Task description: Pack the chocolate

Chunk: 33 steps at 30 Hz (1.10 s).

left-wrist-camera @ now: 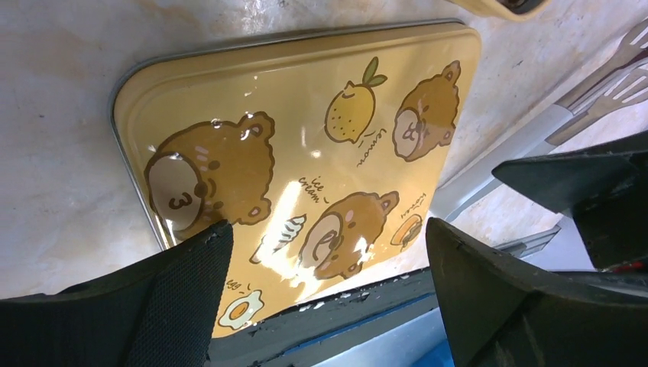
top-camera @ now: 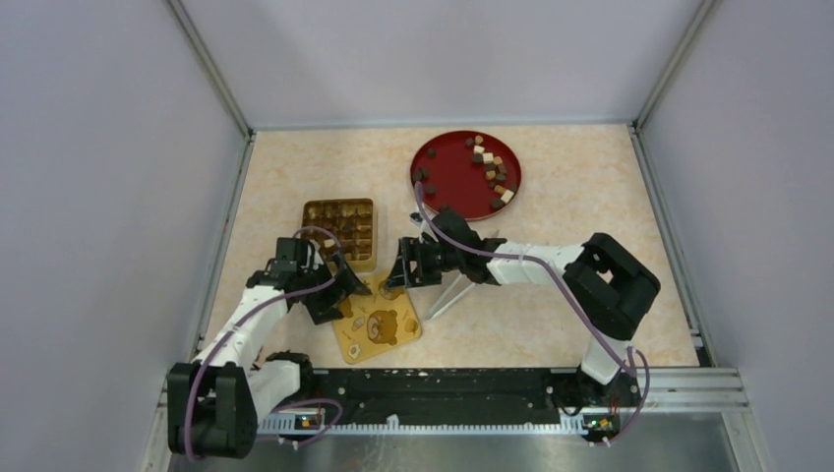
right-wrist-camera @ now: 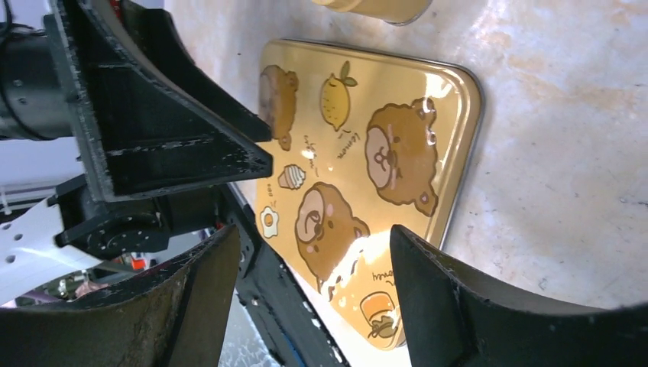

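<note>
The chocolate (top-camera: 489,169), small brown, tan and white cubes, lies scattered on a red plate (top-camera: 447,187) at the back. A mostly empty gold tin (top-camera: 339,232) is left of centre. A yellow bear-printed lid (top-camera: 377,322) lies flat in front of the tin. My left gripper (top-camera: 344,290) hangs open over the lid's left side, nothing between its fingers (left-wrist-camera: 176,298). My right gripper (top-camera: 396,272) hangs open over the lid's right side, also holding nothing. Both wrist views show the lid (left-wrist-camera: 306,153) (right-wrist-camera: 382,153) below the spread jaws.
White tongs (top-camera: 447,295) lie on the table right of the lid, under the right arm. The black rail (top-camera: 443,383) along the near edge runs just in front of the lid. The two grippers face each other closely; the left one (right-wrist-camera: 153,130) fills the right wrist view's left side.
</note>
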{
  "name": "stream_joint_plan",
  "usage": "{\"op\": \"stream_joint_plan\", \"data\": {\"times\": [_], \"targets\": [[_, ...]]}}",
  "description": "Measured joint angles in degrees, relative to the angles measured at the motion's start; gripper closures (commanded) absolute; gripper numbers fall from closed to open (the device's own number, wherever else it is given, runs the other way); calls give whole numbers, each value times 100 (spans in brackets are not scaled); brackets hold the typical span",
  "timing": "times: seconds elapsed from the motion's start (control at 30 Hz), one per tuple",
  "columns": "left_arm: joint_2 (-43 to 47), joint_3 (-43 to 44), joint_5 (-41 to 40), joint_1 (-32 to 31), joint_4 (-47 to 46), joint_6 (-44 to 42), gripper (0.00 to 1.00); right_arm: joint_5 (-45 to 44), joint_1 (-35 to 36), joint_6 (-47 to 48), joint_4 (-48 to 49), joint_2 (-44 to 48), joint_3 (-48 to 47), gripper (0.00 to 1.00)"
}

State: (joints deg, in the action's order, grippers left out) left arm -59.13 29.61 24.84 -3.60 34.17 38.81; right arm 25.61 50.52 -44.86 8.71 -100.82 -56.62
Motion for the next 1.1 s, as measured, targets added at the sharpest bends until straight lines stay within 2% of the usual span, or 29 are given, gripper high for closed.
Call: {"op": "stream_joint_plan", "data": {"times": [0.1, 0.2, 0.37, 0.53, 0.8, 1.1], "targets": [[11, 61, -170, 0, 142, -42, 1, -173, -4, 22, -136, 2, -2, 30], [140, 273, -686, -4, 400, -83, 1, -448, -7, 68, -546, -13, -9, 29], [337, 367, -1231, -4, 356, -81, 1, -695, -4, 57, -1102, -50, -7, 28], [-122, 345, -1130, -4, 192, -52, 1, -726, -4, -96, -1290, -57, 72, 28], [33, 107, -826, -15, -273, 24, 1, -317, 11, -341, -1263, -116, 197, 28], [-297, 35, -658, -17, -673, 72, 1, 177, 11, -695, -743, -293, 330, 28]]}}
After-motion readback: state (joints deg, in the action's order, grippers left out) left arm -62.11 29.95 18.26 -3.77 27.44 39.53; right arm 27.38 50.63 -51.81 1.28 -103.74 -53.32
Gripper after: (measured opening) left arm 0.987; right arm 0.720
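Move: The tin's lid lies below both my hands. From my right hand its middle is about 6 cm back, 4 cm left and 7 cm down, and its near right corner 10 cm back and 6 cm right. The chocolate box is some 10 cm ahead and 11 cm left of that hand, the tongs level with it and 13 cm right. From my left hand the lid's middle is about 2 cm back, 4 cm right and 4 cm down, the box 13 cm ahead and 2 cm left. I drop my right hand about 5 cm towards the lid's right edge while swinging it some 4 cm right, fingers tipping further down. Then I stay low and draw it 3 cm back along that edge towards the near right corner, easing slightly left and rolling the wrist, gripper still open. My left hand, wide open above the lid, swings about 3 cm left, comes partway back and edges 3 cm forward towards the box. ##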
